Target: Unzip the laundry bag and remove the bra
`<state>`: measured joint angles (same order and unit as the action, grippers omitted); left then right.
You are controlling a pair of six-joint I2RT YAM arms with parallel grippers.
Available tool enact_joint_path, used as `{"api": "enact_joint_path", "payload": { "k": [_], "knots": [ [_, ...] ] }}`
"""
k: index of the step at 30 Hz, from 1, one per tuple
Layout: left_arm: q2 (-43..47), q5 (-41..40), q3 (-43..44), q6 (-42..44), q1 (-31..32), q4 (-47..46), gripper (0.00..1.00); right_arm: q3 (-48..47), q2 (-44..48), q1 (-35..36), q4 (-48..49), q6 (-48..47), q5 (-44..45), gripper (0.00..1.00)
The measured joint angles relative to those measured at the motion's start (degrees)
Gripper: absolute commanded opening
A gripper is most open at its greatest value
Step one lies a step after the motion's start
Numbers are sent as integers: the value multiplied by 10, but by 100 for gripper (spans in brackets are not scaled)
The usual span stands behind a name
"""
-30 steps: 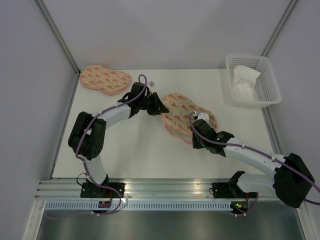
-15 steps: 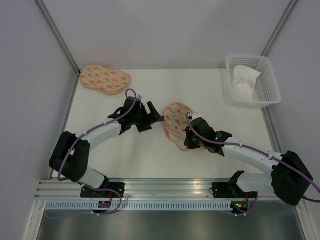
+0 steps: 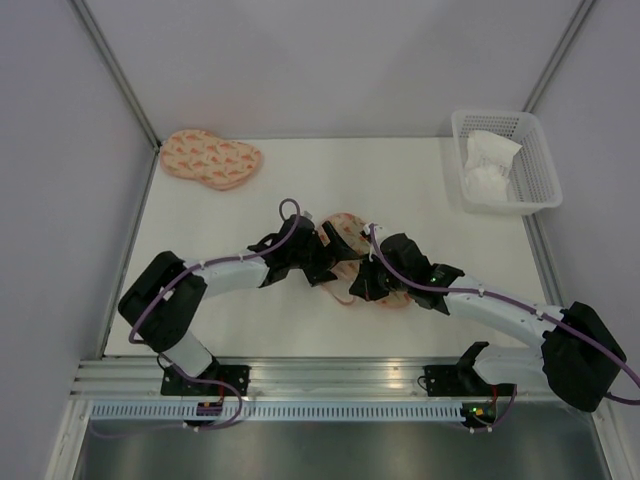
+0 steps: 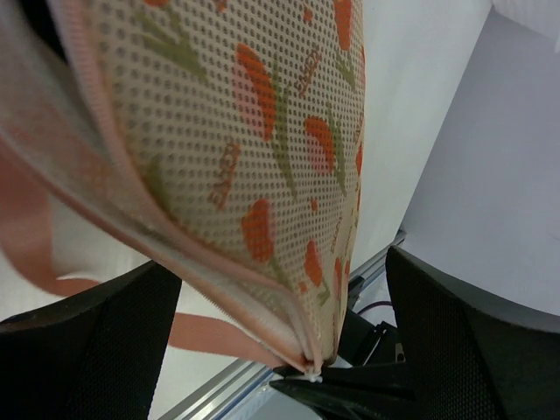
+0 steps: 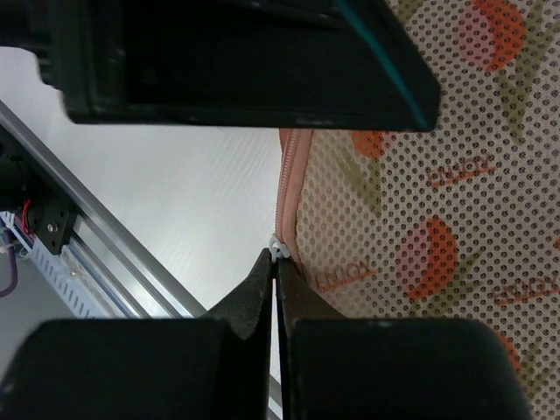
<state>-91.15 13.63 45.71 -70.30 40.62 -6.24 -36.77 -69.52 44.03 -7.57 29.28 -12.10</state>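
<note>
The laundry bag (image 3: pixel 347 240), peach with an orange leaf print and a pink zipper rim, is raised on edge mid-table between both grippers. In the left wrist view the bag (image 4: pixel 262 157) hangs between my left gripper's (image 4: pixel 280 267) wide-apart fingers (image 4: pixel 96 341); the left gripper (image 3: pixel 322 262) is open around its edge. My right gripper (image 5: pixel 275 258) is shut on the small white zipper pull (image 5: pixel 277 246) at the end of the pink zipper (image 5: pixel 289 188). The right gripper (image 3: pixel 362 283) sits at the bag's near side. The pull also shows in the left wrist view (image 4: pixel 311 376). The bra is hidden.
A second leaf-print pouch (image 3: pixel 210 158) lies at the back left. A white lattice basket (image 3: pixel 535 160) holding white cloth (image 3: pixel 488 165) stands at the back right. A metal rail (image 3: pixel 330 375) runs along the table's near edge.
The left arm has swung from the back toward the front and closed in on the bag. The right gripper has drawn the bag leftward, and the bag now stands bunched on edge.
</note>
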Motion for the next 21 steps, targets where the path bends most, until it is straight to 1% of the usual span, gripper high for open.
{"api": "enact_joint_path", "payload": {
  "k": [4, 6, 7, 9, 10, 11, 13, 21],
  "knots": [
    [-35, 0, 19, -22, 21, -17, 95, 7, 1, 0, 3, -3, -6, 1],
    [-39, -1, 20, -31, 30, -20, 82, 8, 1, 0, 3, -4, -7, 1],
    [-39, -1, 19, -36, 33, -23, 67, 8, 1, 0, 3, -4, -7, 0],
    [-38, -4, 14, -45, 37, -40, 48, 8, 1, 0, 3, -5, -7, 0],
    [-38, -8, 10, -49, 38, -48, 26, 8, 1, 0, 3, -5, -7, 0],
    [-38, -12, 5, -56, 38, -53, 17, 8, 1, 0, 3, -6, -7, 0],
    [-38, -17, -3, -58, 37, -59, 2, 8, 1, 0, 3, -6, -7, 0],
    [-38, -25, -4, -59, 26, -63, 2, 8, 2, 0, -1, -8, -5, 1]
  ]
}}
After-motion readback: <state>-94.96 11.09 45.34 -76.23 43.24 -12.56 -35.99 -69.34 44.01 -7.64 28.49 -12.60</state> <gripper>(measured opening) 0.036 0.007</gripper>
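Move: The laundry bag's raised, pink-piped zip edge lies about 3 cm to the right of the left hand, 1 cm back and 1 cm below it. The zipper pull, in the right fingers, is some 6 cm back and 3 cm right of the left hand, near its height; the bag's middle is roughly 6 cm right, 1 cm ahead and 4 cm below. From the right hand, that same edge lies about 5 cm ahead, neither left nor right. Bring the wide-open left gripper about 3 cm to the right, easing slightly back and down, until the laundry bag's piped edge sits between its fingers, then shut them fully and pinch that edge just forward of the zipper pull. Keep the wrist almost unturned. Hold the right hand in place, its fingers still shut on the pull. ##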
